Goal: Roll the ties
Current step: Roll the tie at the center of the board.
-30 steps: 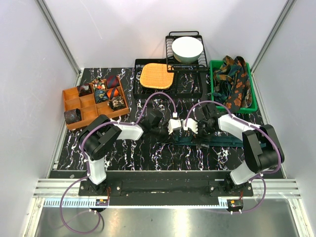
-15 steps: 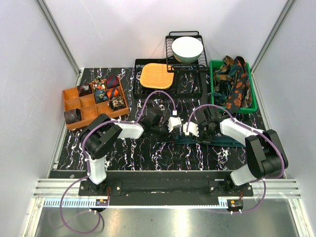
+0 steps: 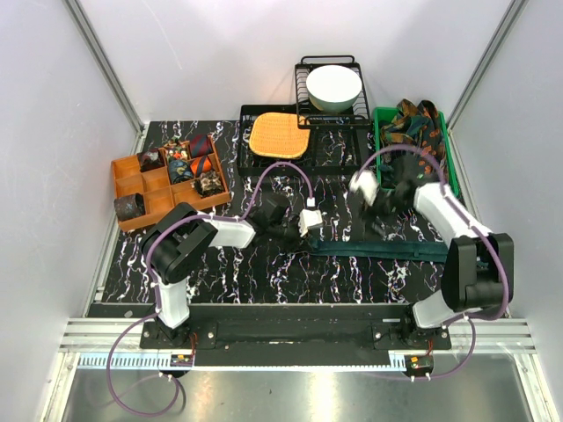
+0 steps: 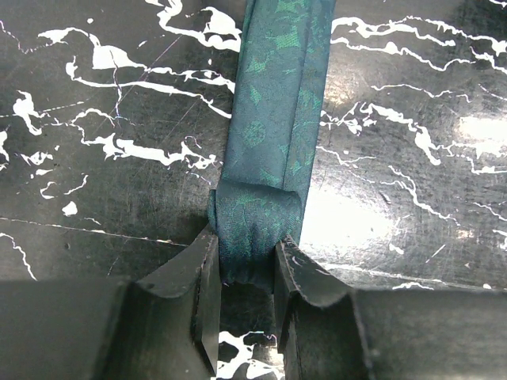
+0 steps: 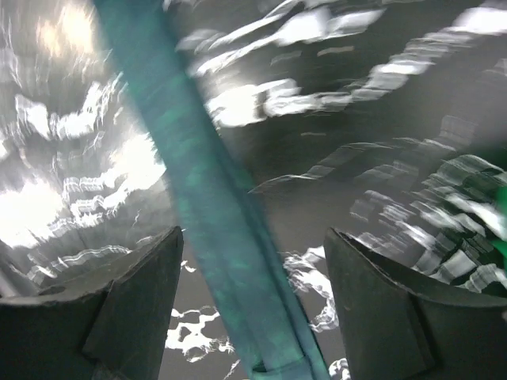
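A leaf-patterned dark teal tie (image 3: 378, 250) lies stretched across the marble table, running right from my left gripper (image 3: 299, 236). In the left wrist view the tie's end is turned into a small roll (image 4: 255, 229), and my left gripper (image 4: 247, 265) is shut on that roll, one finger on each side. My right gripper (image 3: 373, 221) hovers open above the tie's middle, a little behind it. From the right wrist, the teal tie (image 5: 207, 198) passes diagonally beneath the wide-spread fingers (image 5: 139, 285) of my right gripper (image 5: 253, 241), which touch nothing. That view is motion-blurred.
An orange compartment tray (image 3: 132, 189) with several rolled ties (image 3: 180, 163) sits at the left. A green bin (image 3: 453, 189) at back right holds patterned ties (image 3: 420, 145). A black rack (image 3: 334, 158) carries an orange woven mat (image 3: 280, 134); a white bowl (image 3: 332, 86) sits behind.
My right gripper drew away from the left one, moving right and back along the tie, closing partway and opening again. The tie now lies straighter. The left gripper kept its hold.
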You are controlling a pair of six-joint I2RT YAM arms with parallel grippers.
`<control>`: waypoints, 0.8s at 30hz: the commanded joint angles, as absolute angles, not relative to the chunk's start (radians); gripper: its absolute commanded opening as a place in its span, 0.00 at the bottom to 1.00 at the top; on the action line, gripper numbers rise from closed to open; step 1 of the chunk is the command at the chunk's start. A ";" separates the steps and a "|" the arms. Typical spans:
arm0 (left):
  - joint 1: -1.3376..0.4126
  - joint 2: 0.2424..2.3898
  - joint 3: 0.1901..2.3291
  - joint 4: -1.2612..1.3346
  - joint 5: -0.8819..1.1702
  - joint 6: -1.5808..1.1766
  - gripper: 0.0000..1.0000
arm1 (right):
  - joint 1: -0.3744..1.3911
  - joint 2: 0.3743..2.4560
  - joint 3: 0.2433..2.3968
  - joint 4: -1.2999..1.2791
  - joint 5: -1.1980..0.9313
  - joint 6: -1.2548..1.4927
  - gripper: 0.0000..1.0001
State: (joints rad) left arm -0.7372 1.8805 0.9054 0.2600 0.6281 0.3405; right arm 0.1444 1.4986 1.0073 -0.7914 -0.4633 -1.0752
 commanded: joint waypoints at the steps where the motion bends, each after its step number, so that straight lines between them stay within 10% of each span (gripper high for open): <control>1: -0.727 1.896 0.842 0.176 0.535 0.412 0.00 | 0.034 1.577 1.207 -0.942 -0.685 -0.580 0.75; 9: -0.738 1.896 0.830 0.164 0.523 0.472 0.00 | 0.075 1.684 1.061 -0.671 -0.971 0.195 0.53; 24: -0.773 1.896 0.811 0.164 0.476 0.525 0.00 | 0.282 1.790 0.904 -0.180 -0.877 0.509 0.47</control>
State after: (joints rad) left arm -0.7635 1.8614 0.8684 0.2974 0.5926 0.4770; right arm 0.2375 1.7748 0.9352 -0.3267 -0.8791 0.4049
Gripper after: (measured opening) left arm 0.275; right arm 0.483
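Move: The right hand, empty and open, has the tie's rolled end about 20 cm to its left, 3 cm back and 5 cm lower. The flat strip of the tie runs away from that roll to the right, its visible middle some 4 cm back of the right hand, neither left nor right, and 6 cm below. The green bin lies roughly 22 cm ahead, 7 cm to the right and 4 cm lower. The left hand already has the roll right between its fingertips. Up and forward a few centimetres first, then sweeping left, back and down above the strip, the right hand ends about 13 cm nearer the roll sideways. On the way it rolls some 80 degrees clockwise, as seen looking along its fingers; these flatten to point left and down, and their gap narrows by over a third. The left hand stays put, still pinching the roll's sides and tilting slightly. ##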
